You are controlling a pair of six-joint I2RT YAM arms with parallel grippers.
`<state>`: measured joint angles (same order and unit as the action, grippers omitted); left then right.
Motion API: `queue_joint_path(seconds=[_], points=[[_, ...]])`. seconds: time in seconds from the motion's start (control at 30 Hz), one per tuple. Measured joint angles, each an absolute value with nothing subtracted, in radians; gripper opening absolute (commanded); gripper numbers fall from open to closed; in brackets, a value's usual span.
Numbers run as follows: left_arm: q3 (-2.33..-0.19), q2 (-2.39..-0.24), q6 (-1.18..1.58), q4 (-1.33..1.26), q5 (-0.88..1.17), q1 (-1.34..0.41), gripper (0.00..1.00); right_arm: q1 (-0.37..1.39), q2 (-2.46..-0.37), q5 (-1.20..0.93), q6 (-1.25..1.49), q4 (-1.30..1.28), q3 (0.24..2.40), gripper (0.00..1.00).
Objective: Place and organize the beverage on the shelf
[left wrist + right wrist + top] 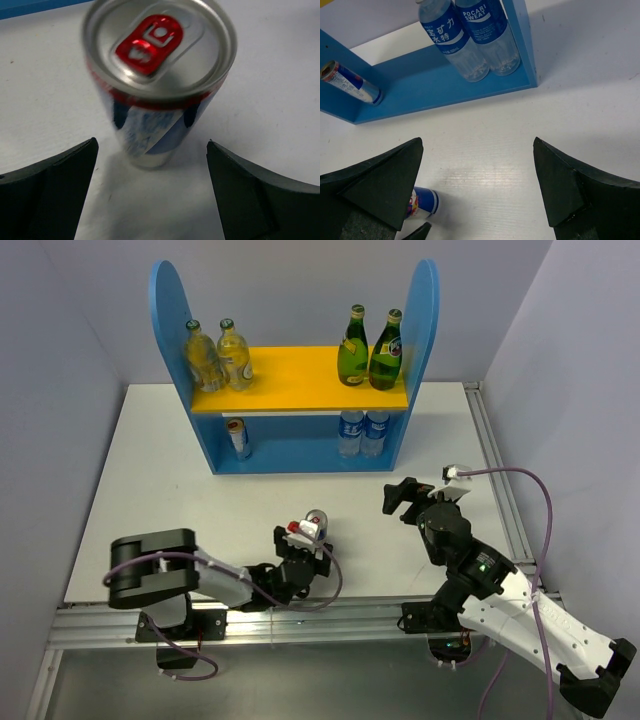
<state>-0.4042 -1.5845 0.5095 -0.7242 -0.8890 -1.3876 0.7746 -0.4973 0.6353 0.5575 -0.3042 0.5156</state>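
A slim silver-blue-red can [316,524] stands upright on the white table, with its red tab facing up in the left wrist view [159,75]. My left gripper [306,543] [152,150] is open, and the can's base sits level with the fingertips with a gap on each side. The blue shelf [300,455] holds two pale-yellowish bottles [220,358] and two dark green bottles [368,350] on its yellow board. A second can [237,438] stands on the lower level. My right gripper [402,498] [477,145] is open over bare table and holds nothing.
Two clear bottles with blue labels [362,433] [470,40] stand on the lower level at the right. The right wrist view also shows the shelved can [350,82] and the table can [422,202]. A raised rail [495,470] runs along the table's right edge.
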Motion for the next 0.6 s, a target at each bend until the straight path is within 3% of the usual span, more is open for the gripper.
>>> queue_joint_path(seconds=[0.13, 0.23, 0.3, 0.37, 0.43, 0.47, 0.6], points=[[-0.494, -1.724, 0.485, -0.806, -0.891, -1.353, 0.93, 0.775, -0.497, 0.635, 0.558, -0.304, 0.516, 0.98], [-0.552, -1.802, 0.465, -0.848, -0.908, -1.327, 0.80, 0.775, -0.493, 0.635, 0.558, -0.304, 0.516, 0.98], [-0.572, -1.835, 0.453, -0.870, -0.919, -1.313, 0.59, 0.775, -0.493, 0.635, 0.558, -0.304, 0.516, 0.98], [-0.586, -1.860, 0.439, -0.888, -0.926, -1.297, 0.29, 0.775, -0.493, 0.635, 0.558, -0.304, 0.516, 0.98], [-0.598, -1.875, 0.426, -0.899, -0.934, -1.285, 0.16, 0.775, -0.493, 0.635, 0.558, -0.304, 0.515, 0.98], [-0.602, -1.879, 0.421, -0.901, -0.939, -1.279, 0.03, 0.775, -0.493, 0.635, 0.558, -0.304, 0.515, 0.98], [-0.603, -1.879, 0.404, -0.897, -0.952, -1.255, 0.00, 0.775, -0.493, 0.635, 0.558, -0.304, 0.515, 0.98]])
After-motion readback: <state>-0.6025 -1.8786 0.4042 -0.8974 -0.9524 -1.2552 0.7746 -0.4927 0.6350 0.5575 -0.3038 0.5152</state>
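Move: The drink can to be grabbed stands upright on the table about 5 cm ahead of the left hand and 3 cm to its right, its middle roughly level with the open fingers. The can already on the lower shelf is some 27 cm ahead and 17 cm left of that hand; the two water bottles on that shelf are also about 27 cm ahead, 15 cm right. From the right hand, the table can lies around 23 cm left, 1 cm back and 15 cm below. The left fingers come around the table can's sides and pinch it, closing from almost wide open to a little over half. To get there the hand sweeps forward and to the right, low over the table, then goes on forward with a slight drift back left, some 6 cm forward in all, turning about 10 degrees counter-clockwise. ##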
